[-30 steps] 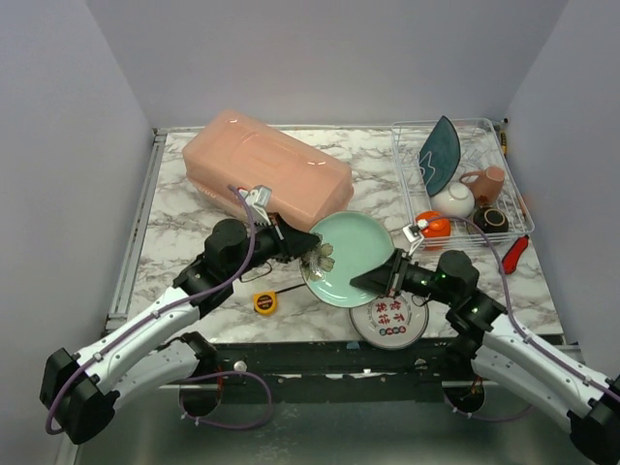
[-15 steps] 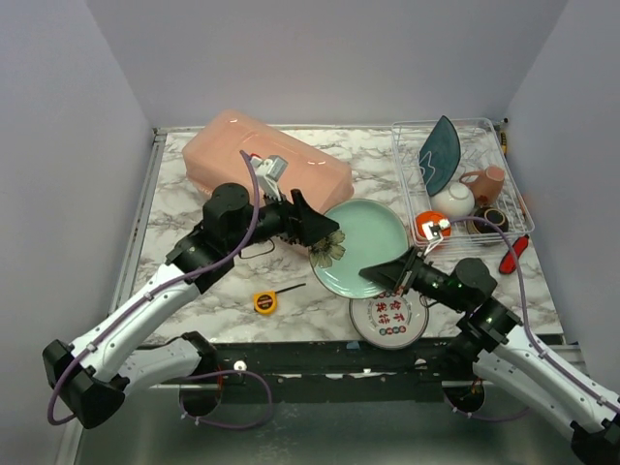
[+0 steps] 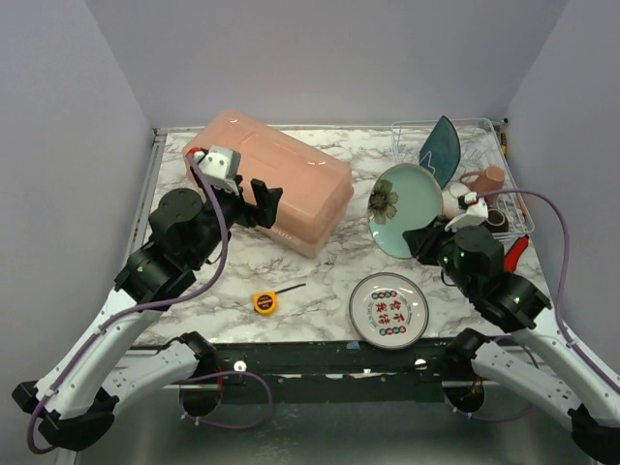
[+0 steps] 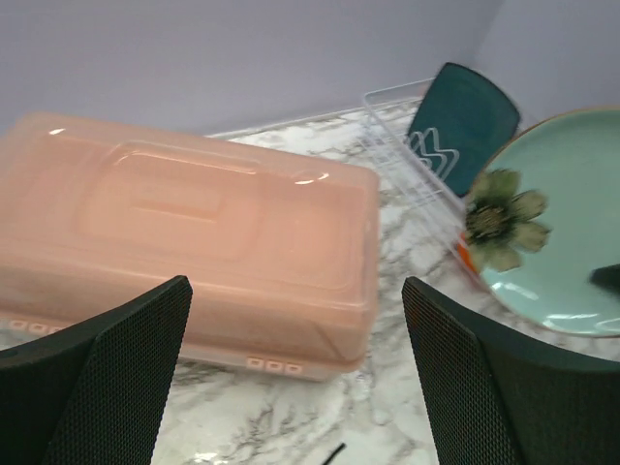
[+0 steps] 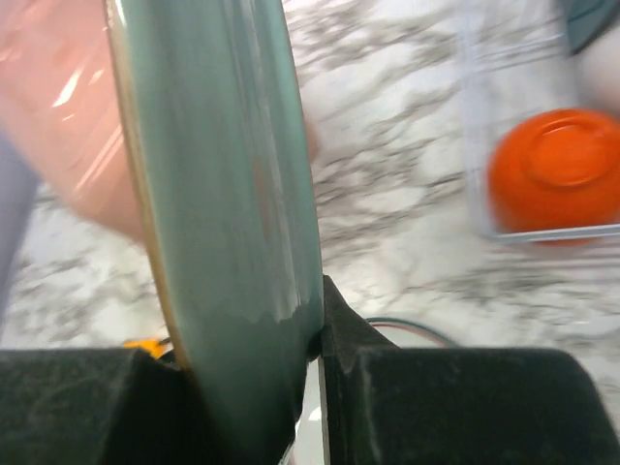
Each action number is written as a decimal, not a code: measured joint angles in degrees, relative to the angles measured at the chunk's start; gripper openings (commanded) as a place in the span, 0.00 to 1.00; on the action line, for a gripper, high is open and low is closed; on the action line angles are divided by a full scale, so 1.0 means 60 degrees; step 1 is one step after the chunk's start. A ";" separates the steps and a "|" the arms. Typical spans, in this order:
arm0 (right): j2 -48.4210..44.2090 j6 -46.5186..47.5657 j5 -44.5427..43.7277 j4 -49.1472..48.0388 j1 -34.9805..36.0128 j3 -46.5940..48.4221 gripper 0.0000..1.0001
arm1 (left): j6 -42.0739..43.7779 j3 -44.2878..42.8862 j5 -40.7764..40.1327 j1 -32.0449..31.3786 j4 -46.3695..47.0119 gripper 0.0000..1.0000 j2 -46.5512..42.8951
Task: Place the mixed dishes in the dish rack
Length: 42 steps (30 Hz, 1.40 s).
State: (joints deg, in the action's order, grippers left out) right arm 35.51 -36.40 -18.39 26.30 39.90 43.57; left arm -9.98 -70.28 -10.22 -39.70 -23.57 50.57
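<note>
My right gripper is shut on the lower rim of the round pale-green plate with a flower print. The plate stands nearly on edge, in the air, just left of the dish rack. In the right wrist view the plate is pinched edge-on in that gripper. The rack holds a teal square plate, a pinkish mug and an orange bowl. My left gripper hangs open over the pink tub, nothing between its fingers.
The big pink tub lies at the back left. A yellow tape measure sits near the front edge. A round white plate with red and green marks lies at the front. A red-handled tool rests in front of the rack's right corner.
My left gripper opened, let go of the green plate and pulled back left. The right gripper carried the plate right toward the rack and tipped it upright.
</note>
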 measured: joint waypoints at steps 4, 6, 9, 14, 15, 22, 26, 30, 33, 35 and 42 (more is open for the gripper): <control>0.1155 0.0980 -0.1920 0.0965 0.0000 0.1373 0.00 | 0.0831 0.1716 -0.0820 0.0018 0.0827 0.88 -0.0867; 0.1796 0.1563 -0.2969 0.1126 0.0000 0.1967 0.00 | 0.1049 0.2521 -0.1005 0.0040 0.1056 0.88 -0.1177; 0.2663 0.2623 -0.4495 0.0954 -0.0011 0.2539 0.00 | 0.1326 0.2827 -0.1184 0.0040 0.1239 0.87 -0.1257; 0.4073 0.4692 -0.6269 -0.0375 -0.0106 0.2776 0.00 | 0.1621 0.3115 -0.1337 0.0040 0.1778 0.87 -0.1821; 0.4415 0.5104 -0.6393 -0.0674 -0.0219 0.2841 0.00 | 0.1676 0.3151 -0.1370 0.0036 0.1869 0.86 -0.1920; 0.6841 0.6171 -0.5235 -0.1625 -0.2371 0.4011 0.00 | 0.1789 0.3180 -0.1428 0.0036 0.2178 0.85 -0.2040; 0.8182 0.6258 -0.4564 -0.1574 -0.3515 0.5027 0.00 | 0.1789 0.3195 -0.1428 0.0036 0.2193 0.85 -0.1967; 0.9249 0.6331 -0.4087 -0.1399 -0.3843 0.5869 0.00 | 0.1785 0.3195 -0.1421 0.0036 0.2193 0.85 -0.1938; 0.9755 0.6324 -0.3595 -0.1264 -0.3993 0.6193 0.00 | 0.1785 0.3202 -0.1424 0.0036 0.2197 0.85 -0.1894; 0.9974 0.6324 -0.3337 -0.1089 -0.4051 0.6335 0.00 | 0.1785 0.3202 -0.1421 0.0036 0.2197 0.85 -0.1869; 1.0568 0.6320 -0.2973 -0.1031 -0.4295 0.6732 0.00 | 0.1789 0.3202 -0.1421 0.0036 0.2197 0.85 -0.1676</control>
State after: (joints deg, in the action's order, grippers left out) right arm 98.91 1.52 -36.23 20.12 14.13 83.96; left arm 0.75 -51.07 -18.74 -39.48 -10.39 40.51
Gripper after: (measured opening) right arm 0.215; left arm 0.848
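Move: The slot for the green plate I hold in my right hand, just left of the standing teal plate in the dish rack, lies about 25 cm ahead, 9 cm to the right and 14 cm below. The teal plate is some 24 cm ahead and 11 cm right. The orange bowl is about 9 cm ahead and 8 cm right, the white bowl roughly 17 cm ahead and 16 cm right, both 20 cm lower. From my empty left hand, the slot is some 22 cm ahead, 45 cm right and 28 cm below. With my right hand I keep the green plate pinched by its rim and carry it about 25 cm forward and half as far right to the rack, rising slightly, then sinking beside the teal plate. Early on I roll my hand some 50 degrees, left side down, and turn it clockwise. My open left hand backs off about 5 cm, down and to the left. ##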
